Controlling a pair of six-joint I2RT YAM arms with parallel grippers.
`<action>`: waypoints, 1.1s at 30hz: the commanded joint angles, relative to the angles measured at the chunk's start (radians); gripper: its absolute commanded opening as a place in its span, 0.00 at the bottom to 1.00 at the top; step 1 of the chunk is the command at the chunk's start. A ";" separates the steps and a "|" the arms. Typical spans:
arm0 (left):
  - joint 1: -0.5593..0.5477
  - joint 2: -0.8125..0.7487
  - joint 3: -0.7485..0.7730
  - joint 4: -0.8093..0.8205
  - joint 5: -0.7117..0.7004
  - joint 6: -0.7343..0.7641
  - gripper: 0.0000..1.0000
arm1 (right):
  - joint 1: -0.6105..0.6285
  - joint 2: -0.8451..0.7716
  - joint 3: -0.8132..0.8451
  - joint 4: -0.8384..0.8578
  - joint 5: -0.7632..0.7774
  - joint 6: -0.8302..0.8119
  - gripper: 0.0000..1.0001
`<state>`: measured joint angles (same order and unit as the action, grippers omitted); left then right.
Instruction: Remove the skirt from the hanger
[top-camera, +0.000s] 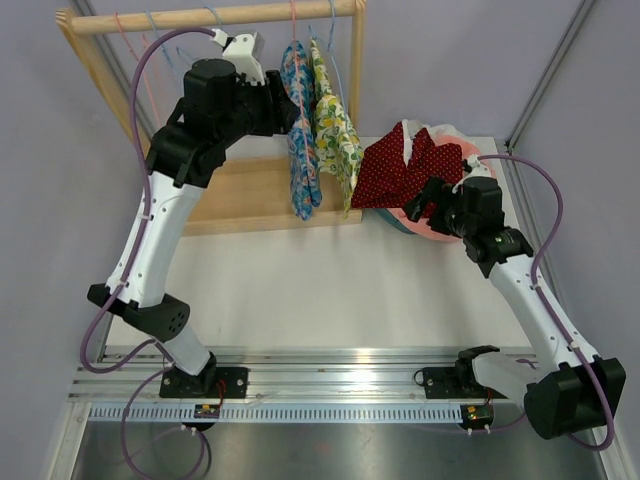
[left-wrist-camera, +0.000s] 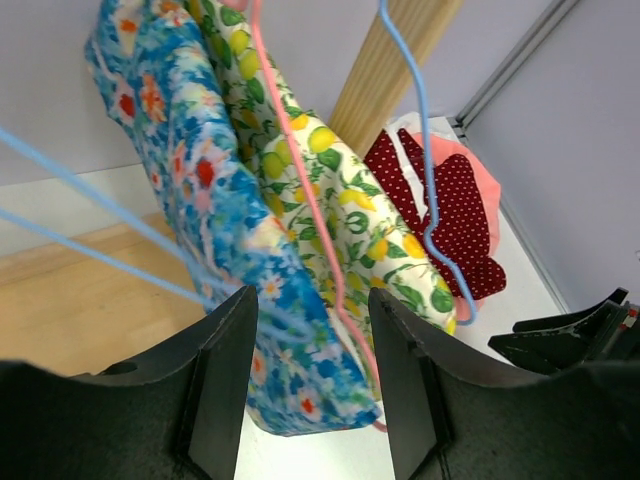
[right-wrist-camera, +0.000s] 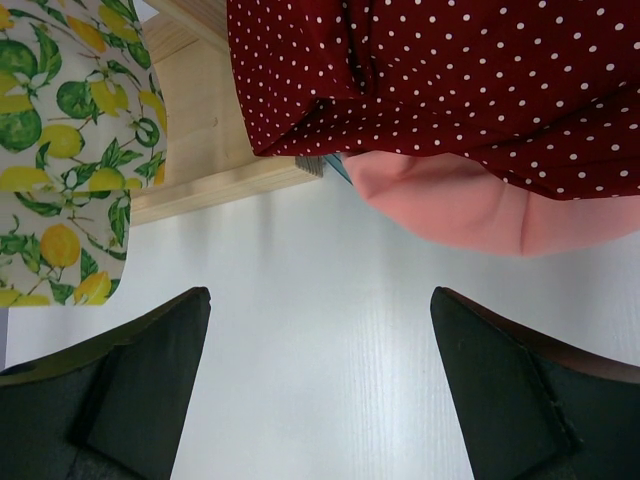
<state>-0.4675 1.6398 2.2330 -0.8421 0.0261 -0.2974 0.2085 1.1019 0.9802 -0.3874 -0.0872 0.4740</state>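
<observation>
Two skirts hang from the wooden rack (top-camera: 210, 16): a blue floral skirt (top-camera: 302, 150) and a lemon-print skirt (top-camera: 335, 135). My left gripper (top-camera: 275, 85) is up by their hangers, open. In the left wrist view the blue floral skirt (left-wrist-camera: 190, 180) and a pale blue hanger wire (left-wrist-camera: 100, 210) lie just beyond the open left gripper (left-wrist-camera: 312, 300), with nothing pinched. A pink hanger (left-wrist-camera: 300, 180) runs between the two skirts. A red polka-dot skirt (top-camera: 400, 170) lies on the table at the right. My right gripper (top-camera: 425, 198) hovers open beside it, empty (right-wrist-camera: 320, 295).
A blue hanger (left-wrist-camera: 425, 150) holds the lemon skirt (left-wrist-camera: 340, 200). Pink cloth (right-wrist-camera: 450, 200) lies under the red skirt (right-wrist-camera: 450, 80). The rack's wooden base (top-camera: 250, 195) and right post (left-wrist-camera: 390, 70) stand close by. Metal frame posts (top-camera: 545, 80) border the table.
</observation>
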 joint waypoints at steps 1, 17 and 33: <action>-0.028 0.028 0.053 0.074 0.023 -0.023 0.51 | -0.001 -0.034 -0.009 -0.007 0.024 -0.020 0.99; -0.066 0.101 0.020 0.118 -0.107 -0.020 0.50 | -0.001 -0.082 -0.009 -0.048 0.049 -0.052 1.00; -0.077 0.097 0.068 0.098 -0.130 0.037 0.00 | 0.002 -0.085 0.018 0.016 -0.078 -0.075 0.99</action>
<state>-0.5335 1.7813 2.2505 -0.7757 -0.0849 -0.3054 0.2085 1.0344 0.9623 -0.4366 -0.0799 0.4362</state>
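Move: The pink hanger's wire that carries the blue flowered skirt runs about 3 cm ahead of the left gripper, 3 cm to its right and 4 cm lower. The flowered skirt's middle hangs some 8 cm ahead, 5 cm right and 14 cm below this gripper, with the lemon skirt roughly 5 cm farther right, level with it in reach and height. From the right gripper, the pink wire is about 8 cm ahead, 24 cm left and 20 cm up. Shift the half-open left gripper about 3 cm right to line up with the pink hanger, then reach forward and down, about 4 cm each, with its side wire between the fingers. Shut them fully on the way in, so the fingertips pinch the wire above the blue flowered skirt, and barely turn the wrist. ##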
